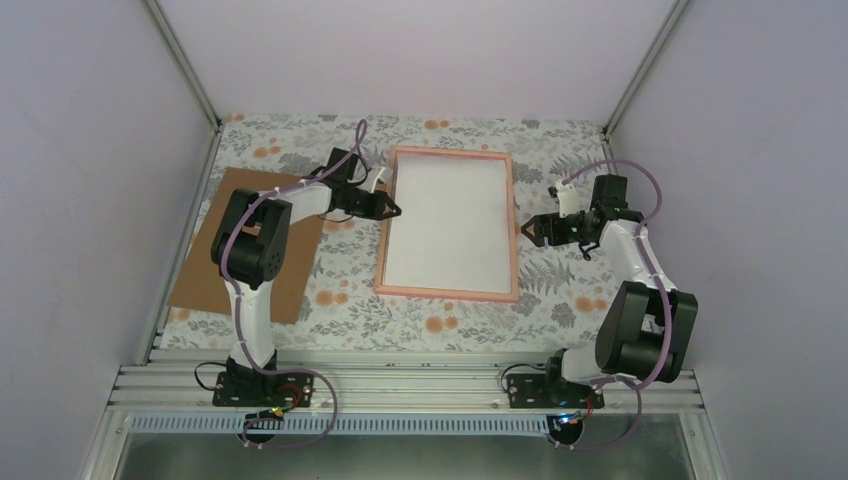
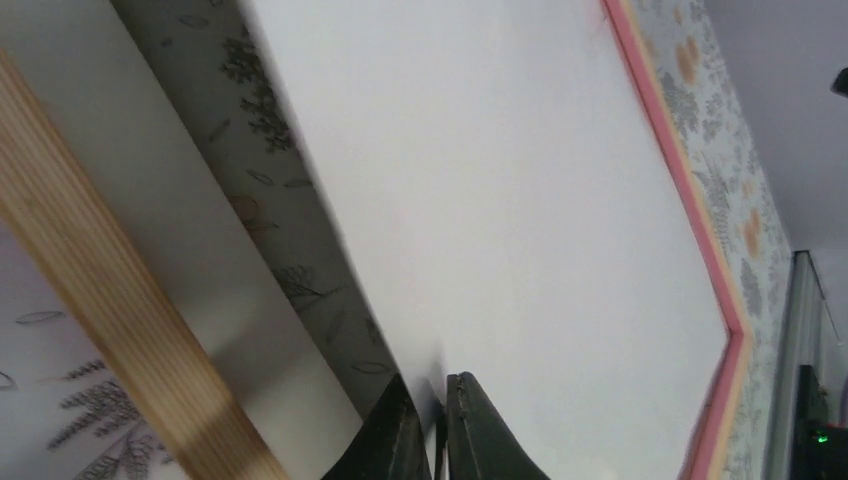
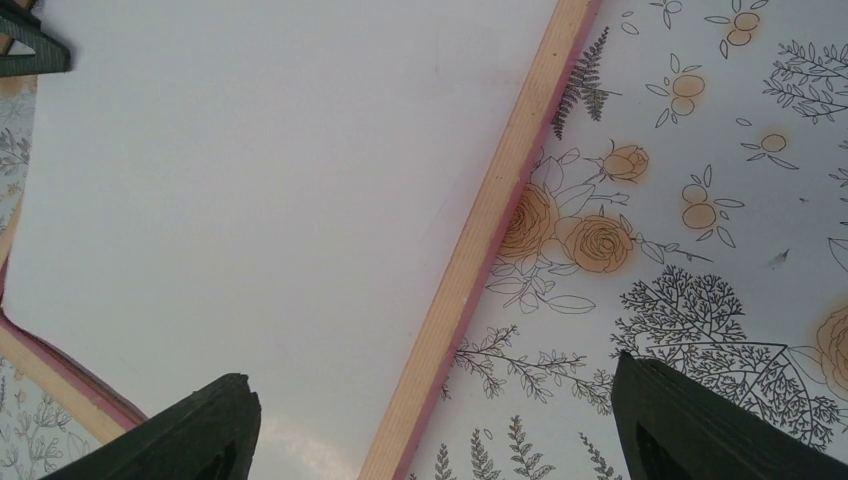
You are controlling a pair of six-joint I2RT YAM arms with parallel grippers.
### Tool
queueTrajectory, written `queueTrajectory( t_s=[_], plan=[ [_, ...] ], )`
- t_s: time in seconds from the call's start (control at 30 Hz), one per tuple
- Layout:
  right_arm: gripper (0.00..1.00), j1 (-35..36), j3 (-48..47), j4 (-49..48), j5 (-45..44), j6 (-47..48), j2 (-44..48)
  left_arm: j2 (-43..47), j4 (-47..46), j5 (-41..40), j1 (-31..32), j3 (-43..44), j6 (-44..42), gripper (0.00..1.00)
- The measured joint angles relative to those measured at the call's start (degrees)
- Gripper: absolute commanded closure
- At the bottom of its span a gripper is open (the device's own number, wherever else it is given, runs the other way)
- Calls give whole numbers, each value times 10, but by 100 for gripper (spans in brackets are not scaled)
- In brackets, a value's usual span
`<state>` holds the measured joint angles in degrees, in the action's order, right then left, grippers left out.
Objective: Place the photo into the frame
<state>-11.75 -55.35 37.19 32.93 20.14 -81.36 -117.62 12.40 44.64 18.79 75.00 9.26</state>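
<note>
The thin pink frame (image 1: 514, 225) lies flat in the middle of the floral table, pale wooden back side up. A white sheet (image 1: 450, 220) fills it. No printed picture shows on this sheet, so I cannot tell whether it is the photo's back. My left gripper (image 1: 396, 211) is at the frame's left rail, shut on the sheet's left edge (image 2: 520, 180). That edge is raised a little above the wooden rail (image 2: 110, 310). My right gripper (image 1: 527, 229) stands open over the frame's right rail (image 3: 480, 230), with one finger over the sheet and one over the cloth.
A brown cardboard board (image 1: 200, 270) lies on the table at the left, partly under the left arm. Pale walls close in the table at the left, back and right. A metal rail (image 1: 400, 385) with both arm bases runs along the near edge.
</note>
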Motion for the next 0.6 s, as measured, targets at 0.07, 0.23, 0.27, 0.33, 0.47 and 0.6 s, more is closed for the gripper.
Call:
queueTrajectory(
  t_s=[0.07,0.23,0.27,0.33,0.47,0.6],
  plan=[
    [13,0,0,0,0,0,0,-8,15,-12,0,17,-6,74],
    [13,0,0,-1,0,0,0,-13,52,-45,3,54,-27,52],
    [13,0,0,-1,0,0,0,-12,56,-55,5,58,-32,50],
    [13,0,0,-2,1,0,-1,-5,68,-81,10,59,-40,38],
    [13,0,0,-4,3,0,-8,28,85,-140,23,48,-63,23],
    [13,0,-1,-14,8,-1,-16,81,94,-202,30,37,-95,25]
  ],
)
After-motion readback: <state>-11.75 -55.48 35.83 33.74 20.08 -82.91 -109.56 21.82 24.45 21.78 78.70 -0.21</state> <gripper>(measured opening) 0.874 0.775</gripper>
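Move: The left hand still pinches the photo's left edge; the frame's middle, where the photo is going, lies about 10 cm to its right, 2 cm back and 4 cm below. The frame's left strip runs some 2 cm to the hand's left, level with it; the brown board is about 31 cm left and 8 cm back. From the idle right hand, the frame's middle is roughly 16 cm left, 3 cm ahead and 10 cm below. The left fingers spread and let go of the photo, the hand edging forward, then rising about 4 cm. ##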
